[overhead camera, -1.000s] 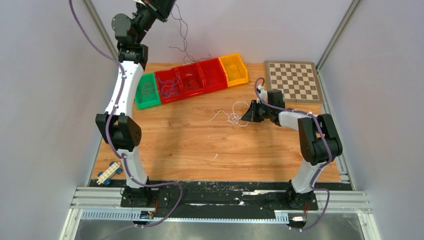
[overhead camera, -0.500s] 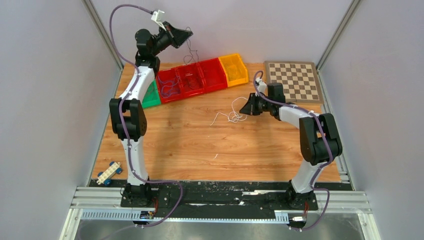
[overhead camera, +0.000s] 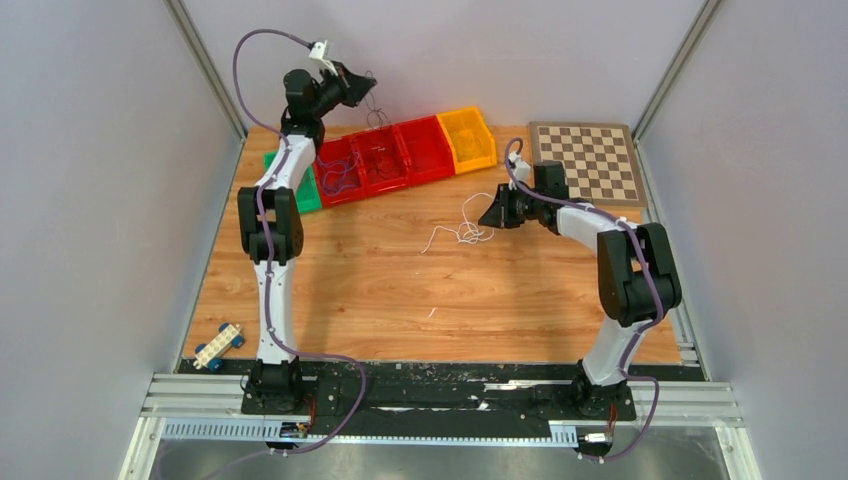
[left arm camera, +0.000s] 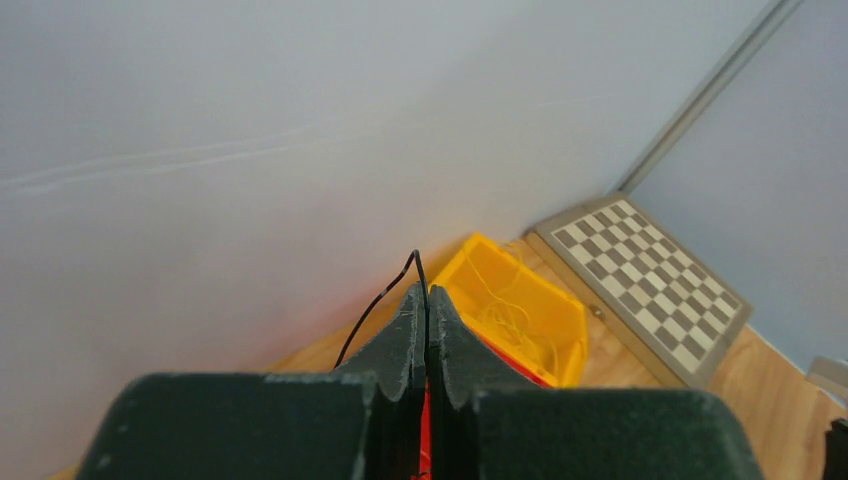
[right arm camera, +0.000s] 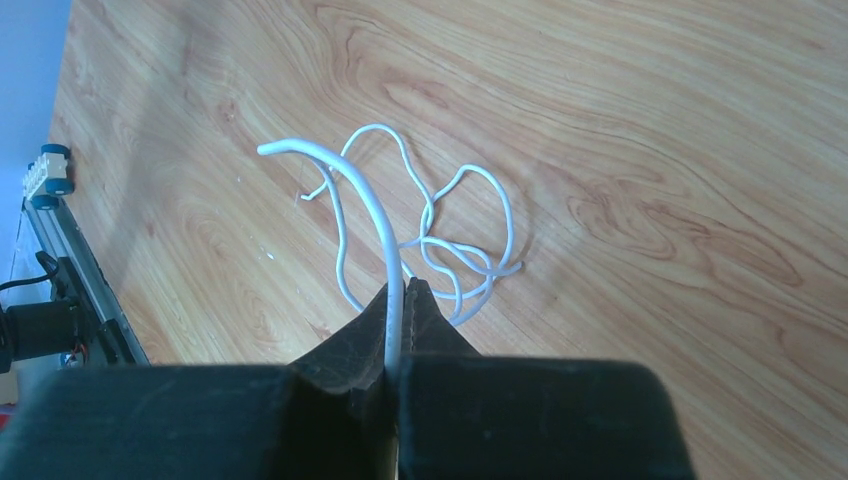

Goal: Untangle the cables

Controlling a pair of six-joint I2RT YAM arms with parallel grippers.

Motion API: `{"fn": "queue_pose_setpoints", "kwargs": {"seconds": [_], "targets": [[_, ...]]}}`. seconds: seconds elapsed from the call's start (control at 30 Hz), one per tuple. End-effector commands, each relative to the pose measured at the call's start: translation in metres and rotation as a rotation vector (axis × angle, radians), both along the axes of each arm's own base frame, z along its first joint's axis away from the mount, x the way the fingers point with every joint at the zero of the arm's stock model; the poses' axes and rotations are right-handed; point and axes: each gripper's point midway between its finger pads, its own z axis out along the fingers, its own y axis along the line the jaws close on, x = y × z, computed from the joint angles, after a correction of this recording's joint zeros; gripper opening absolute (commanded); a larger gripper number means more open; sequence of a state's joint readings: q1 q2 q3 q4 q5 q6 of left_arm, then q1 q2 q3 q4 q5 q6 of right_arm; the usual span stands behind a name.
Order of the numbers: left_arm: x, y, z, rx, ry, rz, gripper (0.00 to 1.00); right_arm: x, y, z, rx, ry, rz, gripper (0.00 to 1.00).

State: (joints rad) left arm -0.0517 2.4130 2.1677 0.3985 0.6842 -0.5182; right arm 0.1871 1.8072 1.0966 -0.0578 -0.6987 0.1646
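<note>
High over the red bins [overhead camera: 385, 155], my left gripper [overhead camera: 362, 84] is shut on a thin black cable [overhead camera: 374, 108] that hangs down toward the middle red bin. In the left wrist view that black cable [left arm camera: 385, 298] curls out of the pinched tips of the left gripper [left arm camera: 427, 290]. My right gripper [overhead camera: 490, 214] sits low over the table, shut on a white cable [right arm camera: 375, 200] that arcs up out of the right gripper [right arm camera: 402, 290]. The rest of the white cable lies in a loose tangle [overhead camera: 462, 235] on the wood.
At the back stand a green bin [overhead camera: 305, 192], red bins holding thin wires, and a yellow bin [overhead camera: 468, 140] with yellow wire inside. A chessboard [overhead camera: 585, 162] lies back right. A toy block car [overhead camera: 220, 347] sits near left, and a small white scrap [overhead camera: 432, 313] lies mid-table.
My left arm has swung down and forward from high against the back wall, bringing the black cable lower over the red bins. The right gripper has edged slightly farther back with the white cable.
</note>
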Motion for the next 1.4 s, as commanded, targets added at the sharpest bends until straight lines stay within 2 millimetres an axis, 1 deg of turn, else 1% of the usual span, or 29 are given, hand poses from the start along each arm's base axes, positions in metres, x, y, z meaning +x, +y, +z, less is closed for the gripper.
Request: {"fn": "queue_pose_setpoints", "kwargs": {"seconds": [0.0, 0.2, 0.27, 0.4, 0.43, 0.47, 0.5, 0.53, 0.57, 0.6, 0.63, 0.67, 0.7, 0.8, 0.87, 0.93, 0.97, 1.0, 1.03, 1.07, 1.1, 1.13, 1.17, 1.2, 1.23, 1.27, 1.3, 1.33, 1.37], "targets": [[0.014, 0.021, 0.042, 0.072, -0.169, 0.095, 0.00, 0.011, 0.002, 0.010, 0.004, -0.040, 0.023, 0.00], [0.030, 0.048, 0.051, 0.109, -0.231, 0.200, 0.00, 0.014, 0.004, 0.008, 0.005, -0.031, 0.025, 0.00], [0.032, 0.051, 0.052, 0.133, -0.252, 0.203, 0.00, 0.015, 0.004, 0.007, 0.003, -0.030, 0.022, 0.00], [0.028, 0.043, 0.038, 0.159, -0.229, 0.131, 0.00, 0.017, 0.004, 0.005, 0.002, -0.026, 0.020, 0.00], [0.026, 0.041, 0.029, 0.158, -0.207, 0.114, 0.00, 0.017, 0.004, 0.005, 0.000, -0.026, 0.020, 0.00], [0.019, 0.035, 0.031, 0.151, -0.201, 0.071, 0.00, 0.019, 0.003, 0.004, -0.002, -0.028, 0.018, 0.00], [0.016, 0.031, 0.019, 0.151, -0.175, 0.045, 0.00, 0.019, 0.003, 0.004, -0.003, -0.030, 0.019, 0.00], [0.005, 0.023, 0.023, 0.157, -0.181, -0.010, 0.00, 0.020, 0.003, 0.004, -0.004, -0.032, 0.020, 0.00], [-0.001, 0.018, 0.006, 0.164, -0.139, -0.040, 0.00, 0.021, 0.003, 0.004, -0.005, -0.033, 0.020, 0.00], [-0.012, 0.011, 0.013, 0.184, -0.161, -0.073, 0.00, 0.021, 0.003, 0.005, -0.006, -0.034, 0.020, 0.00], [-0.019, 0.007, -0.009, 0.194, -0.115, -0.090, 0.00, 0.022, 0.003, 0.004, -0.005, -0.034, 0.021, 0.00], [-0.028, 0.000, -0.003, 0.220, -0.142, -0.106, 0.00, 0.022, 0.004, 0.005, -0.002, -0.034, 0.024, 0.00], [-0.035, -0.003, -0.017, 0.235, -0.102, -0.117, 0.00, 0.021, 0.005, 0.005, 0.001, -0.035, 0.028, 0.00], [-0.047, -0.016, -0.053, 0.302, -0.023, -0.162, 0.00, 0.021, 0.009, 0.011, 0.014, -0.046, 0.049, 0.00], [-0.048, -0.020, -0.068, 0.330, 0.016, -0.164, 0.00, 0.021, 0.011, 0.019, 0.022, -0.065, 0.062, 0.00], [-0.049, -0.022, -0.073, 0.347, 0.038, -0.158, 0.12, 0.021, 0.014, 0.029, 0.035, -0.088, 0.080, 0.00], [-0.049, -0.021, -0.069, 0.339, 0.043, -0.150, 0.31, 0.021, 0.015, 0.036, 0.043, -0.103, 0.089, 0.00], [-0.049, -0.020, -0.064, 0.334, 0.043, -0.144, 0.40, 0.023, 0.017, 0.045, 0.052, -0.125, 0.098, 0.00], [-0.053, -0.020, -0.050, 0.326, 0.029, -0.143, 0.54, 0.023, 0.019, 0.054, 0.061, -0.147, 0.109, 0.00], [-0.057, -0.020, -0.045, 0.325, 0.026, -0.149, 0.60, 0.022, 0.023, 0.064, 0.068, -0.173, 0.127, 0.00], [-0.065, -0.020, -0.024, 0.329, -0.017, -0.153, 0.70, 0.021, 0.027, 0.073, 0.069, -0.202, 0.148, 0.00], [-0.071, -0.020, -0.023, 0.333, -0.020, -0.158, 0.74, 0.020, 0.031, 0.078, 0.061, -0.229, 0.171, 0.00], [-0.081, -0.020, 0.000, 0.341, -0.068, -0.156, 0.84, 0.019, 0.033, 0.079, 0.032, -0.252, 0.192, 0.00], [-0.087, -0.019, -0.002, 0.347, -0.060, -0.160, 0.89, 0.016, 0.035, 0.073, -0.021, -0.257, 0.221, 0.00], [-0.097, -0.018, 0.018, 0.363, -0.104, -0.158, 0.97, 0.014, 0.034, 0.064, -0.087, -0.265, 0.245, 0.00], [-0.104, -0.017, 0.017, 0.377, -0.088, -0.169, 0.98, 0.014, 0.034, 0.055, -0.150, -0.273, 0.270, 0.00], [-0.114, -0.016, 0.027, 0.407, -0.117, -0.183, 1.00, 0.012, 0.034, 0.043, -0.218, -0.270, 0.305, 0.00], [-0.122, -0.016, 0.022, 0.420, -0.079, -0.198, 1.00, 0.009, 0.035, 0.031, -0.274, -0.256, 0.334, 0.00], [-0.130, -0.014, 0.032, 0.442, -0.104, -0.199, 1.00, 0.009, 0.036, 0.022, -0.319, -0.246, 0.357, 0.00]]}}
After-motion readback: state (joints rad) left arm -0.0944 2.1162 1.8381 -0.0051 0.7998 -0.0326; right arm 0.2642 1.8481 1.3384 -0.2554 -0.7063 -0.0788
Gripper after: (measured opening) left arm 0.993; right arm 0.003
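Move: The left hand, pinching the dark cable, has the middle red bin almost straight below, some 25 cm down and about 3 cm nearer the base. Counted from that hand, the red bin with the purple cables is about 11 cm left and 6 cm back, and the empty red bin 11 cm right and level. The right hand holds the white cable's end; its tangle lies about 2 cm ahead, 4 cm left and 8 cm below. The left fingers let go of the dark cable over the middle red bin: the hand first swings up, left and slightly forward, then drops some 16 cm while drawing back and right, spreads wide, and pulls back and up. The right hand keeps its pinch on the white cable, creeps forward about 1 cm, then late on lifts about 4 cm and goes left, turning counter-clockwise. ##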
